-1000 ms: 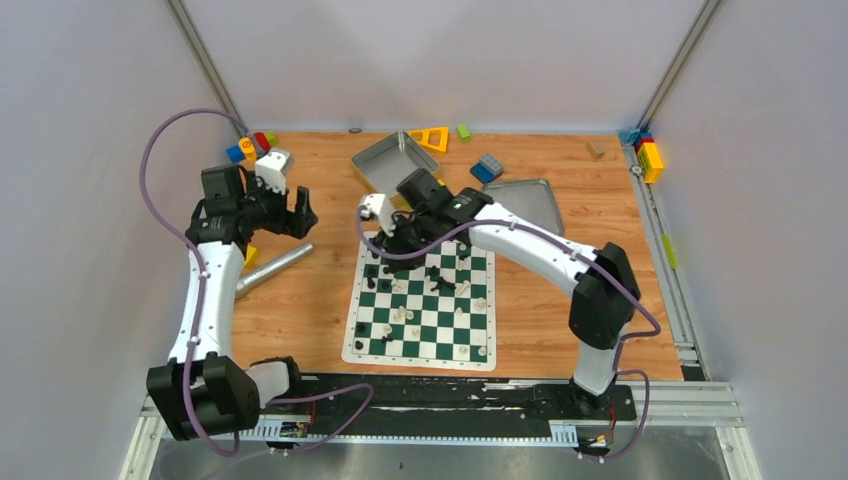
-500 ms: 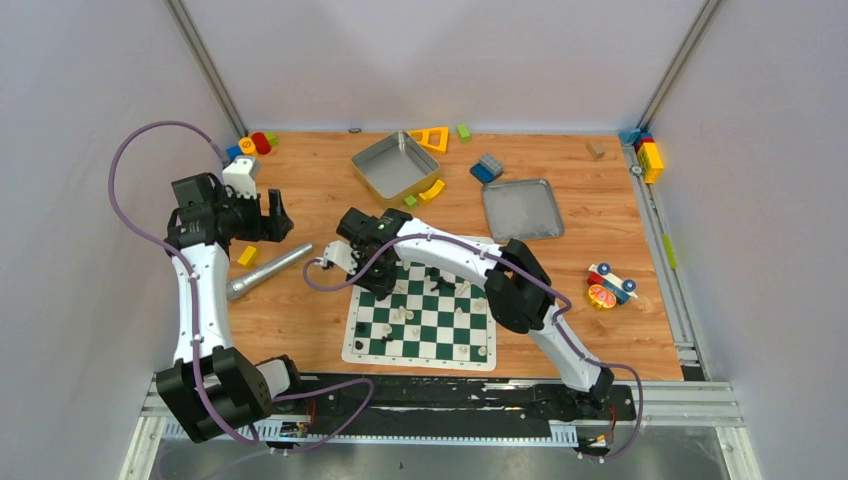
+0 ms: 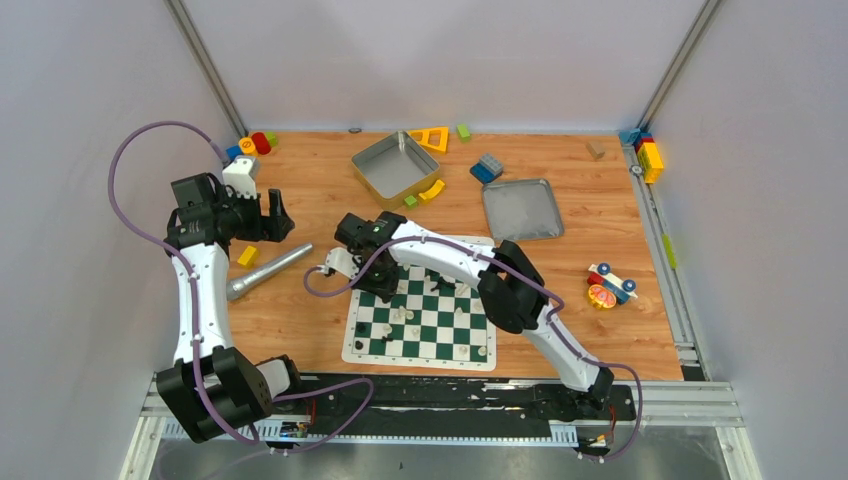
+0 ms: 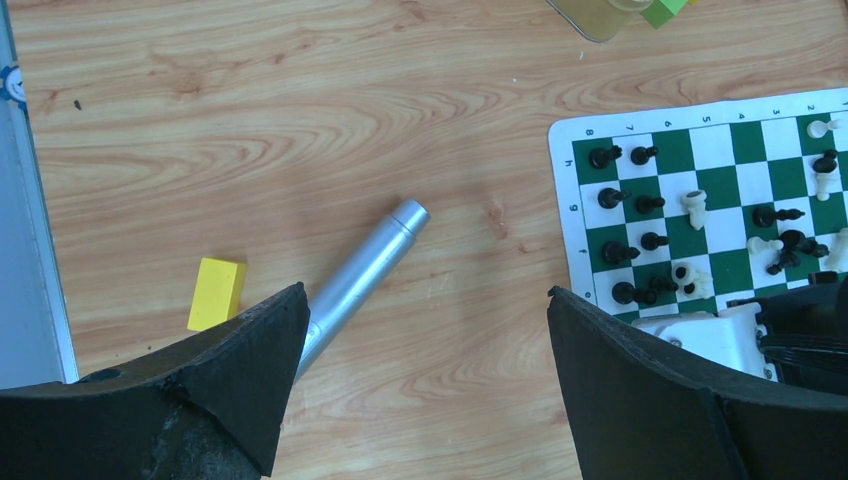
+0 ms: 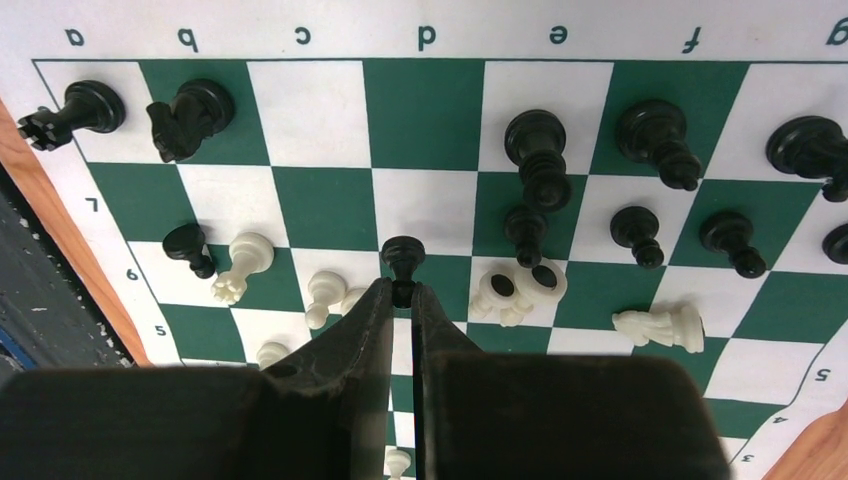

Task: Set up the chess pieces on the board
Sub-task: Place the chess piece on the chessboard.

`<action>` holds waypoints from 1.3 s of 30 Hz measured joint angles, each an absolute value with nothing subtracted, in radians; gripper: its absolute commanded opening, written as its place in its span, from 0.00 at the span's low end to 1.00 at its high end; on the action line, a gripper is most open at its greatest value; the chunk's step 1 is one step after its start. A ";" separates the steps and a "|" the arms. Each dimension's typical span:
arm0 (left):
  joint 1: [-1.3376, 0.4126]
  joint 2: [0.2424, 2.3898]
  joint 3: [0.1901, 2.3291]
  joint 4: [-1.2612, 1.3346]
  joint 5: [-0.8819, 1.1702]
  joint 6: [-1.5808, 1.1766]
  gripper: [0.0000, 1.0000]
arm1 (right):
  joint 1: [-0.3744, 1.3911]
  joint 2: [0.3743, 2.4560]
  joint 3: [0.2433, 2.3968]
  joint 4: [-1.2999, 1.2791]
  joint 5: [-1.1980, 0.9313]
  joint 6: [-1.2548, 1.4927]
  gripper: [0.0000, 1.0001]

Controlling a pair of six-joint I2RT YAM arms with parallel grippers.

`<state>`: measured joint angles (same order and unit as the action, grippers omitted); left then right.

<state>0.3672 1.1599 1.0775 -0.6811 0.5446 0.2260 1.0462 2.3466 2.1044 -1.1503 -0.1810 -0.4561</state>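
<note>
The board (image 3: 420, 360) lies in front of the arms, its green and white checks filling the right wrist view (image 5: 300, 15). My right gripper (image 3: 378, 285) hangs over the board's far left part, shut on a black pawn (image 5: 403, 256) that sticks out past its tips (image 5: 402, 290). Several black chess pieces (image 5: 535, 140) stand or lie along the board's left side. White ones (image 5: 240, 265) lie toppled among them. My left gripper (image 3: 280, 218) is open over bare wood left of the board (image 4: 562, 180), with nothing between its fingers (image 4: 426, 291).
A silver cylinder (image 3: 268, 271) and a yellow block (image 3: 247, 256) lie left of the board. Two metal trays (image 3: 392, 163) (image 3: 522, 208) sit behind it. Toy blocks (image 3: 250, 148) cluster at the back left, and a toy car (image 3: 608, 285) is on the right.
My right arm has swung from the board's far edge down to its far left part, gripper still shut. My left arm has drawn back to the left.
</note>
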 measured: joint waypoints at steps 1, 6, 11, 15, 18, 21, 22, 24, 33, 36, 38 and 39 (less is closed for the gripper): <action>0.367 1.160 1.077 -0.681 0.545 0.226 0.96 | 1.047 2.351 2.107 -1.153 -0.180 -0.457 0.04; 0.367 1.160 1.077 -0.681 0.545 0.226 0.96 | 1.047 2.370 2.124 -1.158 -0.169 -0.463 0.04; 0.367 1.160 1.076 -0.681 0.545 0.226 0.96 | 1.048 2.377 2.145 -1.163 -0.158 -0.467 0.04; 0.367 1.160 1.076 -0.681 0.545 0.226 0.96 | 1.053 2.387 2.154 -1.163 -0.154 -0.473 0.04; 0.368 1.160 1.076 -0.681 0.545 0.227 0.96 | 1.056 2.395 2.154 -1.163 -0.149 -0.474 0.04; 0.368 1.160 1.076 -0.682 0.545 0.227 0.96 | 1.060 2.404 2.156 -1.163 -0.146 -0.477 0.04; 0.368 1.160 1.076 -0.681 0.545 0.227 0.96 | 1.062 2.404 2.156 -1.163 -0.142 -0.478 0.05; 0.368 1.160 1.076 -0.681 0.545 0.227 0.96 | 1.064 2.405 2.161 -1.163 -0.139 -0.479 0.05; 0.369 1.160 1.075 -0.682 0.545 0.227 0.97 | 1.070 2.408 2.163 -1.163 -0.127 -0.482 0.25; 0.369 1.160 1.075 -0.682 0.545 0.228 0.97 | 1.073 2.413 2.169 -1.164 -0.123 -0.482 0.32; 0.369 1.160 1.075 -0.682 0.545 0.228 0.97 | 1.073 2.417 2.176 -1.164 -0.122 -0.481 0.34; 0.369 1.160 1.075 -0.682 0.545 0.229 0.96 | 1.073 2.418 2.178 -1.164 -0.121 -0.481 0.35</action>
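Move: The right hand already holds a black pawn by its head, just over the empty white square d7, whose middle is about 1 cm ahead, 1 cm left and 3 cm below. The black pawn on e7 stands about 3 cm ahead and 1 cm left, the tall black piece on e8 about 4 cm ahead and 4 cm left, and the white pawn on c6 2 cm back and 1 cm right. From the left hand, d7 lies roughly 20 cm right, 12 cm back and 19 cm below. The black pawn, still pinched in the right fingertips, is lowered about 1.5 cm and eased some 1 cm left until its base meets square d7, beside the e7 pawn. The hand then holds almost still, pointing down, while the fingers open to about a third and let go of the pawn's head. ##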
